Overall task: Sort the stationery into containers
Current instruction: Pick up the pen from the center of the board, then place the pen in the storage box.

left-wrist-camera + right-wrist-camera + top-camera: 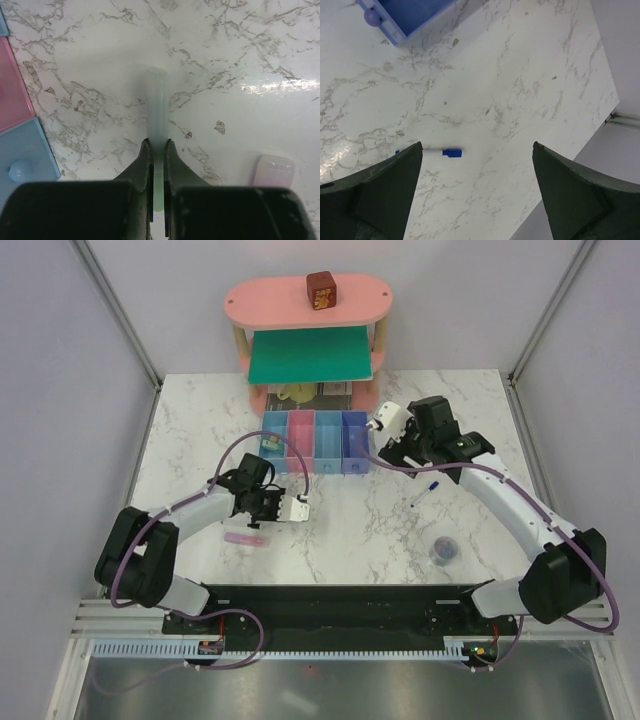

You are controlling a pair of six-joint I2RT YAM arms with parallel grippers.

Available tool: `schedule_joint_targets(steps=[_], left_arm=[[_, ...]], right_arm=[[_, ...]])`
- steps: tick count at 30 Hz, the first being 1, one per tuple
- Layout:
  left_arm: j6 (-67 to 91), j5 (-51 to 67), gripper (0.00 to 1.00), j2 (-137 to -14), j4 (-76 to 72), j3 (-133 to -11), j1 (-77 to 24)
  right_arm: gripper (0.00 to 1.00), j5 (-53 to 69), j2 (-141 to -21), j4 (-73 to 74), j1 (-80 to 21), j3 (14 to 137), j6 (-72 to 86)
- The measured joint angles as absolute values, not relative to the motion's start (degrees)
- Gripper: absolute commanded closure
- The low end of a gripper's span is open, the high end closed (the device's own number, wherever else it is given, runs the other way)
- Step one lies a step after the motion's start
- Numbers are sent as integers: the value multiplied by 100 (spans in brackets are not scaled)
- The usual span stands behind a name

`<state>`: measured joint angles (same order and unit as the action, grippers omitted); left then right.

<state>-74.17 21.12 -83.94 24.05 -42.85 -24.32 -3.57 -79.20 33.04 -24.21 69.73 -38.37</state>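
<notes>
My left gripper is shut on a mint-green marker, which sticks out forward between the fingers, low over the marble. In the top view this gripper is left of centre, in front of the row of four containers. A pink flat stick lies to its right in the wrist view. My right gripper is open and empty, hovering near the violet-blue bin. Below its left finger lies the white pen with blue cap. The purple-grey roll lies at the front right.
A pink and green shelf unit stands behind the bins with a dark red cube on top. Pink and light blue bins are at the left wrist view's left edge. The table's right edge is close to my right gripper.
</notes>
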Motion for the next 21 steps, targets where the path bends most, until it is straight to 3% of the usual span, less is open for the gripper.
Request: schedule_joint_targets(steps=[6,12,21], left_arm=[[-6877,2091,98,-8023,2580,-4661,-2462],[-5892,1774,98,-8103,2510,-6064,-2488],[-4381,375,98,-10261,2300,-8676,-2648]], right_arm=[[2,-270,-8051,3350,-1684,6624,-3656],[2,-165,-8591,3339,-1028,6624,-3162],[2,115,-9347,3234,-976,6584,-2342]])
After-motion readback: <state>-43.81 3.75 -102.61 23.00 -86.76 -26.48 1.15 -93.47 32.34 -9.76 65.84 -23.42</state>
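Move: Almost straight below the right hand, some 19 cm down and 4 cm to its right, lies the blue-capped pen; the glass cup is 15 cm back and 10 cm right, the navy compartment 14 cm ahead and 15 cm left. From the left hand, already pinching the green marker, the tray's left light-blue compartment is about 22 cm straight ahead, the pink compartment 8 cm right of that, the pink marker 5 cm back and 7 cm left. Sinking about 11 cm with fingers wide open, the right hand first swings some 8 cm right, then eases slightly back left as it closes on the blue-capped pen, tipping its fingers down and turning about 20 degrees clockwise, without touching the pen. The left hand keeps its pinch on the green marker, carrying it steeply up and forward about 18 cm, somewhat right, to above the tray while turning about 30 degrees counter-clockwise. ##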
